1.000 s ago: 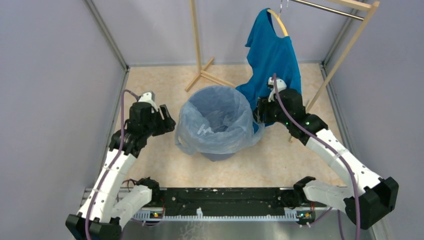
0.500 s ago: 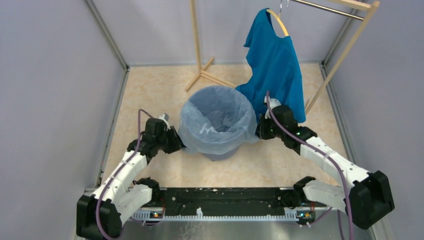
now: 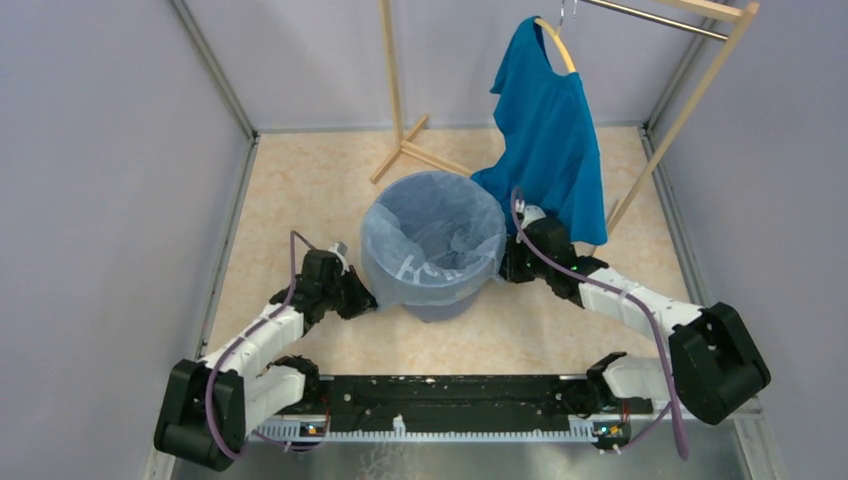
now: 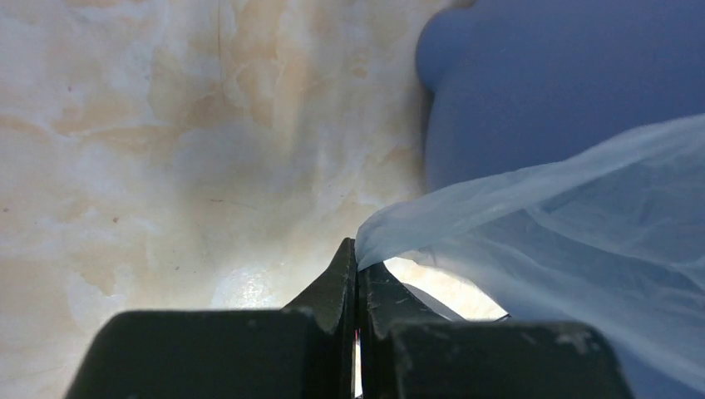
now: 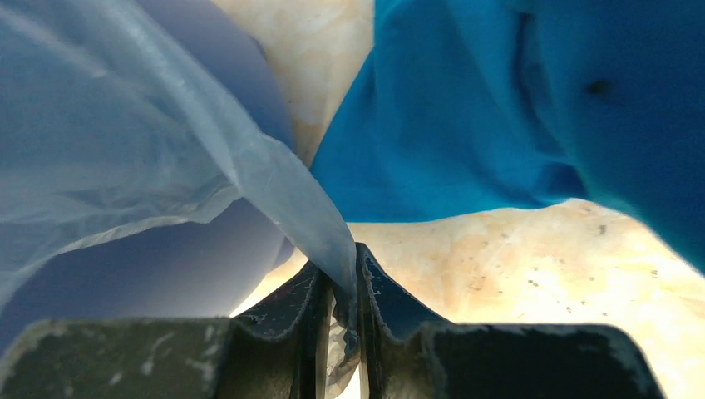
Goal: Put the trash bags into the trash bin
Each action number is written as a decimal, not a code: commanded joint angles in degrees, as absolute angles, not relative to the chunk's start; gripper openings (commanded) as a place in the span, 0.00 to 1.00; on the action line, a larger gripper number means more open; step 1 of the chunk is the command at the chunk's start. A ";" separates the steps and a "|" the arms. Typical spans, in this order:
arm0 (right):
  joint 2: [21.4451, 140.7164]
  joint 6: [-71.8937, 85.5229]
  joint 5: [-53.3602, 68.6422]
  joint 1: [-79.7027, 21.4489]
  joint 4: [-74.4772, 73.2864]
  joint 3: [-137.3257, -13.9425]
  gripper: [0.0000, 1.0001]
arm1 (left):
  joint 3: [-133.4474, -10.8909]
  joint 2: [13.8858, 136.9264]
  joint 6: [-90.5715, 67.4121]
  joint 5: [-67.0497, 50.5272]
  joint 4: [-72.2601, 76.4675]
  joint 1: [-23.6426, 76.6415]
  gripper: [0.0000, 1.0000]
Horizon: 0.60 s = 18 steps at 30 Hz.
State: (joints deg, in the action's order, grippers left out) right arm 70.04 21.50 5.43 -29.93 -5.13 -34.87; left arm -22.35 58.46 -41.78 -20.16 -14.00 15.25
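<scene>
The round blue trash bin (image 3: 437, 308) stands mid-floor. The translucent pale blue-grey trash bag (image 3: 432, 240) lines it, its rim folded down over the bin's outside. My left gripper (image 3: 362, 296) is low at the bin's left side, shut on the bag's edge (image 4: 432, 216) beside the bin wall (image 4: 565, 75). My right gripper (image 3: 505, 265) is low at the bin's right side, shut on the bag's edge (image 5: 308, 199), with the bin wall (image 5: 166, 266) just left of it.
A bright blue T-shirt (image 3: 548, 130) hangs on a hanger from a wooden rack (image 3: 690, 95) right behind the bin and my right gripper; it fills the right wrist view's top (image 5: 515, 100). A wooden stand (image 3: 400, 120) rises at the back. Grey walls enclose the floor.
Both grippers have moved down along the bin's sides, the left one also inward, pulling the bag's rim lower over the bin's outside. The bag now sits tighter on the bin.
</scene>
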 commanded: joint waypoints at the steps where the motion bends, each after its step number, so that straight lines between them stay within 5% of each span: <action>1: 71.24 22.50 2.45 -33.80 -2.98 -36.13 0.15 | -19.89 59.18 -43.83 -21.24 -8.02 16.39 0.00; 7: 65.11 18.56 -10.62 -34.12 -21.32 -42.49 0.35 | -22.83 54.03 -42.28 -17.08 -15.98 16.52 0.04; 18: 45.23 15.78 -4.76 -34.38 -44.79 -59.44 0.72 | -23.60 53.55 -41.14 -15.72 -16.44 16.52 0.04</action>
State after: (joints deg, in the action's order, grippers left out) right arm 49.32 16.93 -7.27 -34.00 -36.47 -52.27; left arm -21.56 52.86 -41.74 -15.38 -17.04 16.29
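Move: The trash bin, already lined with the bag, has its middle about 13 cm to the right hand's left, 3 cm ahead and a little above it; the right fingers have the bag's rim between them. The hanging shirt's lower hem is some 8 cm ahead of that hand and 6 cm to its right. From the left hand, which pinches the rim on its own side, the bin's middle is about 12 cm to the right, 8 cm ahead and 6 cm higher. The right fingers let go of the bag's rim, opening from nearly shut to well open. After a slight dip the right hand climbs about 14 cm, drawing off to the right and somewhat back from the bin as its fingers tip up some 10 degrees. The left hand keeps its pinch on the rim, almost in place. ##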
